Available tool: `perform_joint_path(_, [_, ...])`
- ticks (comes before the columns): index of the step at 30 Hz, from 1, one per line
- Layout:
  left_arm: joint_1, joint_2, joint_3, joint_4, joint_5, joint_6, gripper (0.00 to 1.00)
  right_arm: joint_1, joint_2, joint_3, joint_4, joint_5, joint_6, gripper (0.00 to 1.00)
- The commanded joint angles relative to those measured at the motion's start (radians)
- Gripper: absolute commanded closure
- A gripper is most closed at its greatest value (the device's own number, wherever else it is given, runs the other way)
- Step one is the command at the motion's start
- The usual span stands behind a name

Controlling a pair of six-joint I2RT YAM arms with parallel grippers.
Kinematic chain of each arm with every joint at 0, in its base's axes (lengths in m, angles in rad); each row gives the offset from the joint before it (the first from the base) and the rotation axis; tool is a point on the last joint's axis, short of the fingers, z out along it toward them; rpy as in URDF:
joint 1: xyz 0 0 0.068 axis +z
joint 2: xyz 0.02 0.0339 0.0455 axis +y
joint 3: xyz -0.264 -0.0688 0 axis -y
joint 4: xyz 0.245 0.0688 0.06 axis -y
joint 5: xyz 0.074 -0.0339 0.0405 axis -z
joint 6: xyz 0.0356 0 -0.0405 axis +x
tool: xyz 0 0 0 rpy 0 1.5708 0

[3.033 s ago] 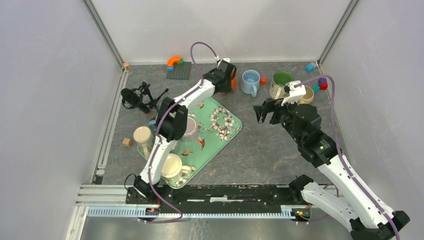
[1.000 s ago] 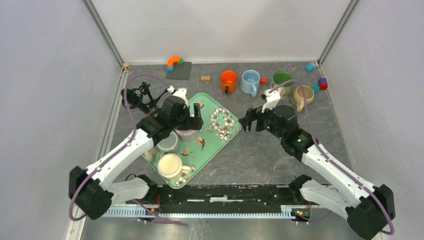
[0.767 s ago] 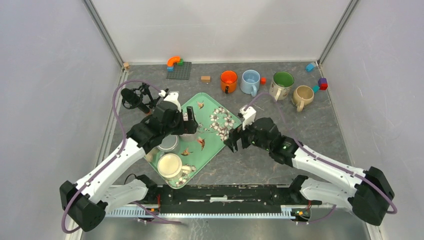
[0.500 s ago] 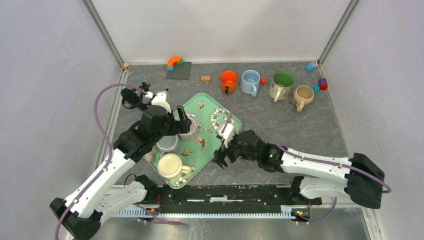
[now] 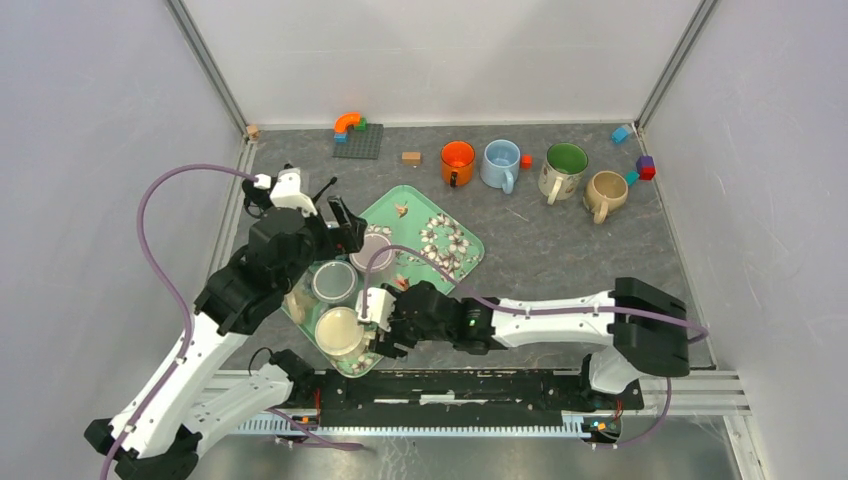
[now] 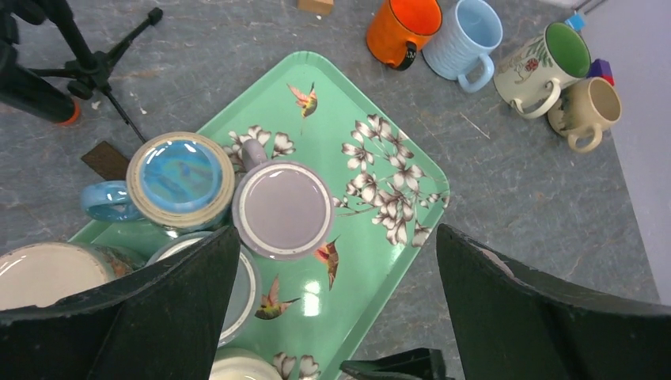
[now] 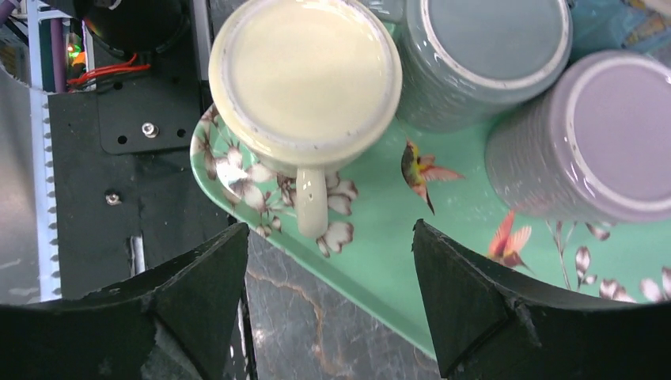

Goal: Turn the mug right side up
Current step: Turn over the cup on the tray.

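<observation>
Several mugs stand upside down on the green floral tray [image 5: 445, 245]: a cream mug [image 5: 340, 331], a grey one [image 5: 333, 282] and a lilac one [image 5: 377, 251]. My right gripper [image 5: 380, 325] is open at the tray's near corner. In the right wrist view, the gripper [image 7: 331, 228] hangs just above the tip of the cream mug's [image 7: 305, 71] handle [image 7: 311, 198], without touching it. My left gripper [image 6: 336, 231] is open, high over the tray, and holds nothing. Below it are the lilac mug [image 6: 282, 209] and a blue mug [image 6: 180, 176].
Upright mugs line the back of the table: orange [image 5: 457, 160], light blue [image 5: 500, 162], green-lined [image 5: 563, 168] and beige [image 5: 604, 192]. A small black tripod [image 5: 265, 190] stands left of the tray. A grey baseplate [image 5: 358, 140] lies at the back. The black base rail [image 7: 158, 111] runs beside the tray's near corner.
My right arm has swung from the middle of the table to the tray's near corner beside the cream mug, its jaws narrowing a little. My left arm has drawn back toward the left.
</observation>
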Motion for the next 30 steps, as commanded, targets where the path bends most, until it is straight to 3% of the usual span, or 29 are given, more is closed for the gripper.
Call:
perform_joint_path(1, [0.003, -0.036, 0.062, -0.016, -0.069, -0.013, 0.00, 0.019, 0.081, 0.101, 0.005, -0.003, -0.061, 0.20])
perform_joint_path(9, [0.003, -0.059, 0.095, -0.016, -0.116, 0.003, 0.00, 0.040, 0.198, 0.191, -0.045, -0.001, -0.107, 0.33])
perform_joint_path(22, [0.003, -0.053, 0.073, 0.013, -0.105, 0.012, 0.00, 0.043, 0.298, 0.265, -0.055, 0.028, -0.136, 0.40])
perform_joint_path(30, [0.003, -0.047, 0.063, 0.025, -0.105, 0.016, 0.00, 0.043, 0.330, 0.283, -0.068, 0.049, -0.150, 0.51])
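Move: To the right hand's left, its middle about 9 cm off, 1 cm back and some 7 cm lower, stands the upside-down cream mug, its handle pointing back at this hand. The grey mug stands about 10 cm farther out than the cream one and level sideways. The lilac mug is roughly 15 cm ahead of the hand, 3 cm left; the white mug about 6 ahead, 17 left. From the left hand the cream mug lies some 20 cm back, 5 cm left and 24 cm below. Sinking about 5 cm while reaching some 5 cm left, the right hand comes down towards the cream mug's handle, going left first and then mostly down. Its fingers tip about 10 degrees further downward and narrow to roughly half open, one on each side of the handle but not yet closed on it. Meanwhile the open, empty left hand rises about 4 cm and shifts slightly left, away from the tray, then stays. ##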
